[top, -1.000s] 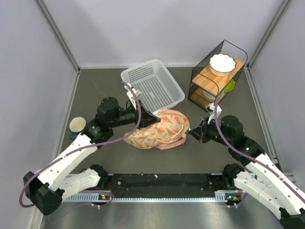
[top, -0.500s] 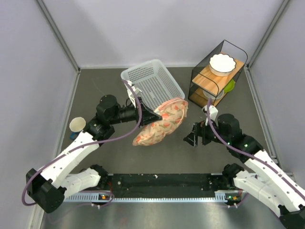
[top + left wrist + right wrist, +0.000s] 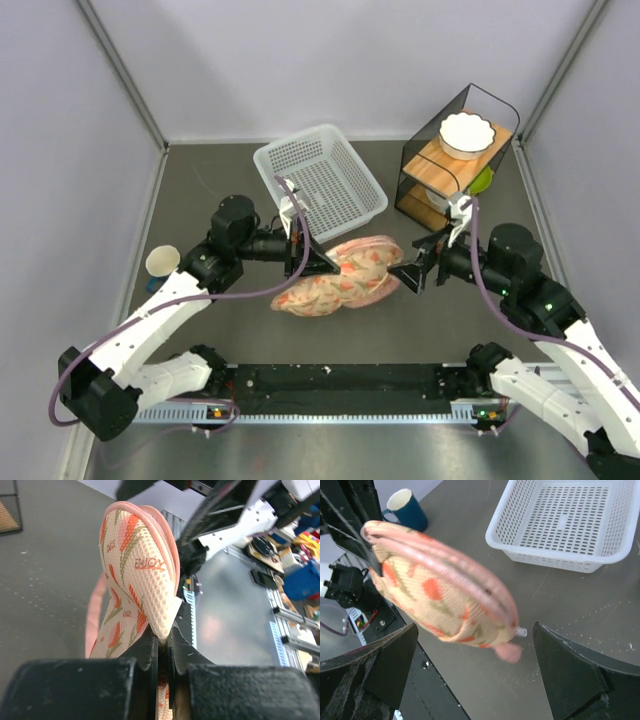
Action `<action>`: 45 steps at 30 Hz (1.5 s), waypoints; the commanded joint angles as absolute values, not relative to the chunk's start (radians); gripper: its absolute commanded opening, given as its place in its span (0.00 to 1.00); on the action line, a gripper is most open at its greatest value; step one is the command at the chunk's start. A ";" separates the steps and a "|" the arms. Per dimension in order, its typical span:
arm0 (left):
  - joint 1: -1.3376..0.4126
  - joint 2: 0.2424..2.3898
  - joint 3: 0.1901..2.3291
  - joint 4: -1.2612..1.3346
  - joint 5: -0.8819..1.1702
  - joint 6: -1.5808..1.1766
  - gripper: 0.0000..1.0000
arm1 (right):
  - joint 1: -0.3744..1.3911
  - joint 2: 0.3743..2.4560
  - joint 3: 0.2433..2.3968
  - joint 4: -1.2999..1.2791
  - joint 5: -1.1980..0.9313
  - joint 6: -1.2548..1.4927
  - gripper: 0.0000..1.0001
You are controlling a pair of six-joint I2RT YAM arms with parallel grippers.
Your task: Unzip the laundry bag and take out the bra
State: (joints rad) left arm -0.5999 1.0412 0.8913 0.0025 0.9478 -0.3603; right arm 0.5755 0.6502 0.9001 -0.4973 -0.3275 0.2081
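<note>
The laundry bag (image 3: 338, 276), beige-pink with red-orange prints and pink trim, hangs well above the table's middle, zipped shut. My left gripper (image 3: 316, 262) is shut on it near its middle; the left wrist view shows both fingers (image 3: 148, 647) pinching the mesh fabric (image 3: 142, 575). My right gripper (image 3: 414, 270) stands open at the bag's right end, touching nothing. In the right wrist view the bag (image 3: 435, 592) floats between the wide-apart fingers (image 3: 387, 662), its small white zip pull (image 3: 521, 631) and pink tab (image 3: 509, 652) hanging free. The bra is hidden.
A white perforated basket (image 3: 320, 180) stands just behind the bag. A wire rack (image 3: 455, 165) holding a white bowl (image 3: 467, 133) is at the back right. A blue cup (image 3: 162, 262) sits at the left, and a black rail (image 3: 340, 380) runs along the near edge.
My right gripper has opened and let go of the bag's right end, then shifted up. The left gripper swung the bag up toward the basket and brought it back down.
</note>
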 commanded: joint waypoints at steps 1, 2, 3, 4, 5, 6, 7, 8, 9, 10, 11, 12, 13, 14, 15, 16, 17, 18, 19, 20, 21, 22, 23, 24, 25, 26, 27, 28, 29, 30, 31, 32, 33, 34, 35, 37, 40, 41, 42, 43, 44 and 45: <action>-0.600 1.051 0.982 -0.124 1.133 -0.190 0.00 | 0.568 0.707 0.930 -0.468 -0.409 0.115 0.99; -0.600 1.060 0.985 -0.139 1.147 -0.155 0.00 | 0.568 0.712 0.916 -0.459 -0.435 0.098 0.99; -0.600 1.063 0.994 -0.168 1.166 -0.141 0.00 | 0.566 0.712 0.905 -0.424 -0.490 0.085 0.99; -0.600 1.066 0.999 -0.179 1.172 -0.127 0.00 | 0.566 0.710 0.896 -0.411 -0.509 0.068 0.99; -0.598 1.078 1.006 -0.193 1.181 -0.106 0.00 | 0.568 0.709 0.881 -0.397 -0.521 0.066 0.99; -0.600 1.084 1.021 -0.205 1.192 -0.094 0.00 | 0.568 0.710 0.874 -0.388 -0.531 0.064 0.99; -0.600 1.089 1.031 -0.228 1.196 -0.083 0.00 | 0.568 0.710 0.871 -0.382 -0.546 0.063 0.99; -0.600 1.101 1.037 -0.230 1.203 -0.075 0.00 | 0.568 0.715 0.868 -0.382 -0.572 0.060 0.99; -0.600 1.106 1.045 -0.229 1.209 -0.071 0.00 | 0.568 0.729 0.865 -0.382 -0.663 0.058 0.99; -0.600 1.112 1.046 -0.212 1.218 -0.072 0.00 | 0.566 0.739 0.862 -0.380 -0.730 0.055 0.99; -0.598 1.130 1.048 -0.209 1.223 -0.077 0.00 | 0.568 0.750 0.862 -0.379 -0.800 0.057 0.97; -0.598 1.138 1.060 -0.206 1.226 -0.075 0.00 | 0.566 0.774 0.865 -0.379 -0.889 0.061 0.93; -0.598 1.152 1.066 -0.204 1.232 -0.075 0.00 | 0.568 0.784 0.868 -0.380 -0.911 0.081 0.79; -0.598 1.181 1.071 -0.203 1.239 -0.075 0.00 | 0.568 0.793 0.873 -0.385 -0.923 0.087 0.68; -0.598 1.196 1.092 -0.204 1.244 -0.075 0.00 | 0.566 0.799 0.873 -0.384 -0.920 0.095 0.50; -0.597 1.213 1.104 -0.207 1.244 -0.075 0.00 | 0.568 0.805 0.874 -0.388 -0.911 0.113 0.11; -0.595 1.244 1.117 -0.210 1.240 -0.074 0.00 | 0.568 0.808 0.877 -0.394 -0.893 0.123 0.00; -0.592 1.259 1.143 -0.210 1.232 -0.077 0.00 | 0.568 0.810 0.877 -0.399 -0.841 0.139 0.00; -0.589 1.272 1.156 -0.212 1.215 -0.081 0.00 | 0.568 0.814 0.876 -0.399 -0.827 0.170 0.00; -0.588 1.296 1.172 -0.215 1.186 -0.092 0.00 | 0.568 0.818 0.874 -0.399 -0.813 0.185 0.00; -0.588 1.305 1.202 -0.225 1.152 -0.101 0.06 | 0.568 0.821 0.874 -0.402 -0.754 0.210 0.00; -0.583 1.311 1.216 -0.230 1.120 -0.109 0.17 | 0.568 0.825 0.874 -0.402 -0.706 0.272 0.00; -0.580 1.313 1.227 -0.232 1.091 -0.126 0.23 | 0.568 0.827 0.870 -0.402 -0.668 0.308 0.00; -0.580 1.309 1.238 -0.236 1.018 -0.133 0.27 | 0.568 0.833 0.871 -0.413 -0.610 0.349 0.00; -0.580 1.298 1.238 -0.238 0.988 -0.135 0.36 | 0.568 0.841 0.876 -0.425 -0.592 0.418 0.00; -0.578 1.272 1.238 -0.242 0.951 -0.138 0.45 | 0.568 0.854 0.888 -0.439 -0.588 0.434 0.00; -0.578 1.256 1.226 -0.242 0.886 -0.141 0.54 | 0.566 0.856 0.890 -0.443 -0.563 0.452 0.00; -0.578 1.240 1.218 -0.250 0.852 -0.144 0.69 | 0.568 0.853 0.893 -0.465 -0.533 0.489 0.00; -0.578 1.208 1.207 -0.255 0.823 -0.147 0.76 | 0.568 0.832 0.890 -0.465 -0.510 0.506 0.00; -0.578 1.192 1.184 -0.256 0.789 -0.153 0.81 | 0.568 0.819 0.890 -0.466 -0.427 0.529 0.00; -0.577 1.177 1.174 -0.264 0.737 -0.159 0.83 | 0.568 0.804 0.887 -0.468 -0.376 0.598 0.00; -0.578 1.149 1.163 -0.264 0.723 -0.175 0.86 | 0.568 0.793 0.884 -0.468 -0.335 0.638 0.00; -0.580 1.135 1.137 -0.264 0.709 -0.184 0.87 | 0.568 0.775 0.881 -0.474 -0.249 0.681 0.00; -0.580 1.125 1.123 -0.264 0.706 -0.196 0.88 | 0.568 0.767 0.876 -0.469 -0.229 0.757 0.00; -0.581 1.100 1.088 -0.243 0.709 -0.228 0.88 | 0.565 0.762 0.871 -0.474 -0.194 0.802 0.00; -0.591 1.080 1.056 -0.232 0.692 -0.253 0.88 | 0.568 0.753 0.870 -0.472 -0.117 0.891 0.00; -0.641 1.046 1.002 -0.232 0.652 -0.268 0.88 | 0.566 0.761 0.873 -0.486 -0.038 1.001 0.00; -0.661 1.036 0.979 -0.229 0.620 -0.271 0.88 | 0.566 0.767 0.876 -0.491 -0.028 1.024 0.00; -0.711 1.034 0.970 -0.224 0.582 -0.272 0.86 | 0.569 0.773 0.877 -0.505 -0.006 1.046 0.00; -0.739 1.035 0.963 -0.227 0.545 -0.264 0.84 | 0.568 0.796 0.880 -0.523 -0.003 1.104 0.00; -0.767 1.043 0.950 -0.227 0.470 -0.249 0.82 | 0.568 0.808 0.890 -0.543 0.027 1.124 0.00; -0.793 1.051 0.943 -0.230 0.445 -0.242 0.80 | 0.565 0.824 0.894 -0.578 0.047 1.135 0.00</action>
State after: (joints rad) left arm -0.7017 1.0519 0.9749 -0.2626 0.6170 -0.2459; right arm 0.5709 0.7795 0.8639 -0.5194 -0.0875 0.9600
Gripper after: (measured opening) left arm 0.829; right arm 0.036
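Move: The right end of the laundry bag, which my left hand still pinches, is what my open right hand goes for: about 4 cm back, 5 cm to its left and 3 cm lower. From my left hand that same end lies some 8 cm to the right, 2 cm back and slightly lower. The white basket stands about 33 cm ahead and 18 cm left of my right hand, the wire shelf some 32 cm ahead and 14 cm right, both well below. I slip my open right hand about 5 cm left and 5 cm back onto the bag's free end while it turns counter-clockwise, and shut it on the cloth. Once it grips, my left fingers open wide and let go, that hand swinging forward about 8 cm, then partly back and down. My right hand carries the bag some 9 cm forward and a little right, swinging clockwise and tipping down. ##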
